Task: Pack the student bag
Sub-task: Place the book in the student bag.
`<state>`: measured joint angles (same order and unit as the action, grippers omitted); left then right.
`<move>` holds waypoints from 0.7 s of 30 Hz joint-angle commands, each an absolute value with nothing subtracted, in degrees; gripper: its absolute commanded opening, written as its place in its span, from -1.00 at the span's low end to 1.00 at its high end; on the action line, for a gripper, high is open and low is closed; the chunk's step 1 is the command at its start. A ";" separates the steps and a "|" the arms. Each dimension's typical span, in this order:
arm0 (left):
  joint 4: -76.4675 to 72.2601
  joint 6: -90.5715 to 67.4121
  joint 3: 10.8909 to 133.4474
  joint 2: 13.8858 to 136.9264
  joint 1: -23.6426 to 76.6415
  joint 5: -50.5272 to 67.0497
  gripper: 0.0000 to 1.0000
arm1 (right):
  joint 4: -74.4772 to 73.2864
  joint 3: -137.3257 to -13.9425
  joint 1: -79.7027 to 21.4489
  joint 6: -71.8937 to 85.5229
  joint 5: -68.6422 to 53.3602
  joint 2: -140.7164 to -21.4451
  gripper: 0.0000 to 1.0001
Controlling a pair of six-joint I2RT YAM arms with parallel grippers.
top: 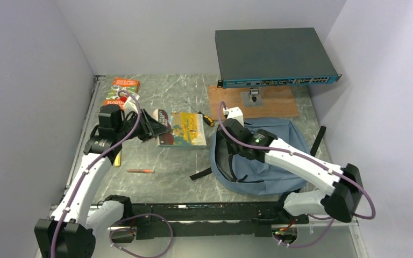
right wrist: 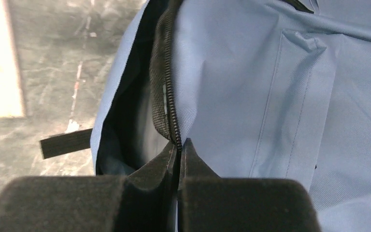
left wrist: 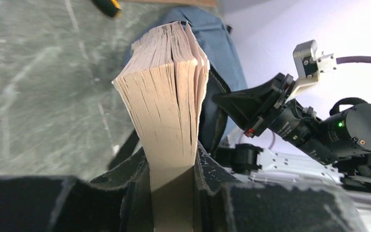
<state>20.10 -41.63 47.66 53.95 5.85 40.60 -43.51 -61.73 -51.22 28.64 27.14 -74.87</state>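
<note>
The student bag (top: 271, 156), a dusty blue backpack, lies at the right of the table with its dark mouth (top: 221, 160) facing left. My right gripper (right wrist: 178, 143) is shut on the bag's black zipper edge (right wrist: 166, 92) at the rim of the opening; in the top view this gripper (top: 227, 146) sits over the mouth. My left gripper (left wrist: 171, 151) is shut on one end of a thick paperback book (left wrist: 166, 92), whose page edges face the camera. From above, the book (top: 185, 129) shows a colourful cover, just left of the bag, with the left gripper (top: 153, 128) at its left edge.
One more book lies at the back left. A red pen (top: 140, 170) lies on the table in front of the held book, and a yellow-and-black tool (top: 208, 120) behind it. A dark network box (top: 274, 54) stands on a wooden board (top: 279, 102) at the back.
</note>
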 commanded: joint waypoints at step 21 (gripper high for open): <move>-18.90 -74.21 41.73 73.07 29.72 39.54 -1.00 | -21.18 -54.65 -49.48 28.54 25.08 -56.62 -1.00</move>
<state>-2.07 -64.38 41.98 70.94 28.25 41.85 -28.77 -54.39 -49.43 27.57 26.44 -58.96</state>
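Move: The left hand holds the book by one end; the bag's mouth is about 23 cm to its right, 5 cm back and 14 cm below. From that hand, the screwdriver lies some 16 cm right and 9 cm ahead, the black strap 15 cm right and 14 cm back, both 22 cm down. The right hand already pinches the bag's flap, the mouth about 3 cm left, 3 cm back and 5 cm below it. Left swings the held book 12 cm right, sinking, towards the mouth; right lifts the pinched flap 7 cm. ##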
